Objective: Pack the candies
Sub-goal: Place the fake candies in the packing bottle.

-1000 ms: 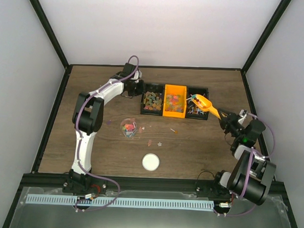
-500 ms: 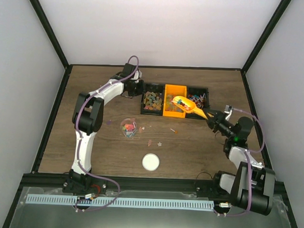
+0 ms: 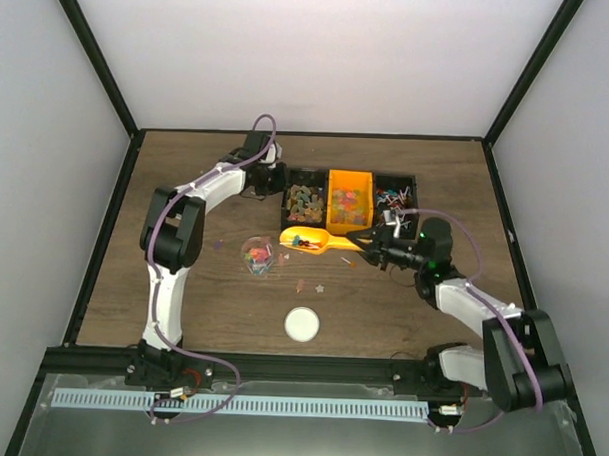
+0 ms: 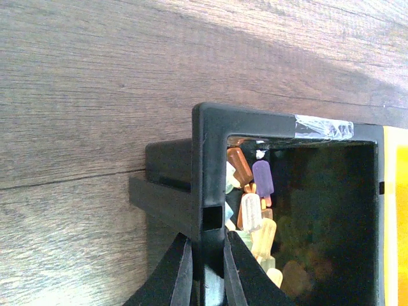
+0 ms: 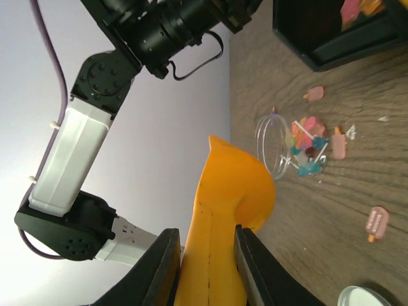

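My right gripper [image 3: 368, 250] [image 5: 207, 271] is shut on the handle of the orange scoop [image 3: 316, 243] [image 5: 231, 204]. The scoop's bowl carries a few candies [image 3: 301, 242] and hangs just right of the clear jar [image 3: 257, 255] [image 5: 274, 148]. The jar holds more multicoloured candies [image 5: 308, 150]. In the left wrist view, my left gripper [image 3: 275, 179] [image 4: 207, 271] is shut on the left wall of the black bin [image 3: 304, 202] [image 4: 210, 166], one finger outside and one inside. That bin holds pastel gummy candies [image 4: 254, 210].
An orange bin [image 3: 349, 202] and a second black bin [image 3: 395, 199] stand to the right of the gripped bin. A white round lid [image 3: 301, 324] [image 5: 364, 297] lies near the front. Loose candies [image 3: 320, 287] [image 5: 375, 224] are scattered on the wooden table beside the jar.
My right arm has swung the scoop left, from over the right black bin, past the orange bin, down to beside the jar. The left arm has stayed clamped on the bin.
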Action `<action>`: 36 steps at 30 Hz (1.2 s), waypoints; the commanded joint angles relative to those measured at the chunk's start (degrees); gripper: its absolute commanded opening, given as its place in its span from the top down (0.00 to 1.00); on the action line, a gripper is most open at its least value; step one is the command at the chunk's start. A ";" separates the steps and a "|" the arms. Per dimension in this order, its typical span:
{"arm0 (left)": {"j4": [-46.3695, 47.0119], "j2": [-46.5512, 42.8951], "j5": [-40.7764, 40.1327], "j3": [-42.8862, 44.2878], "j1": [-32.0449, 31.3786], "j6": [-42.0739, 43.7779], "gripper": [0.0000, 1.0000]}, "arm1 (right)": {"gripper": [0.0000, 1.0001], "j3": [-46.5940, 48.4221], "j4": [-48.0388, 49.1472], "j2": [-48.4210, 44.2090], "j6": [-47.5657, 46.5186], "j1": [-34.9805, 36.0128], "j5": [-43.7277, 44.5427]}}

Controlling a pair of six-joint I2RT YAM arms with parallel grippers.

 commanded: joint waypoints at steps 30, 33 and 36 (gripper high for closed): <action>-0.64 -1.56 1.19 -4.04 0.10 -1.10 0.90 | 0.99 32.93 -42.47 18.65 -29.57 13.99 10.45; -0.42 -1.55 1.41 -4.31 0.10 -1.27 0.90 | 0.99 36.56 -46.25 20.06 -31.68 15.11 12.81; -0.26 -1.45 1.41 -4.36 0.10 -1.30 0.90 | 0.99 41.16 -51.61 21.09 -34.46 16.54 16.31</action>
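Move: The scoop pinched in the right gripper goes to the bottle, whose middle is about 22 cm to that gripper's left, 2 cm farther out and some 13 cm below. The orange tray is about 19 cm ahead and 1 cm left, with the star-candy tray beside it, 18 cm ahead and 12 cm left. A loose pink candy lies 5 cm back and 12 cm left. From the left gripper, the bottle is about 21 cm back and 6 cm left. Carry the loaded scoop left with the right gripper, about 9 cm, fast at first and then slower, easing some 4 cm forward and a little down so the scoop's head comes over the bottle. Keep the handle pinched and, once under way, dip the scoop's nose about 20 degrees towards the bottle's mouth, swinging it slightly counter-clockwise. ##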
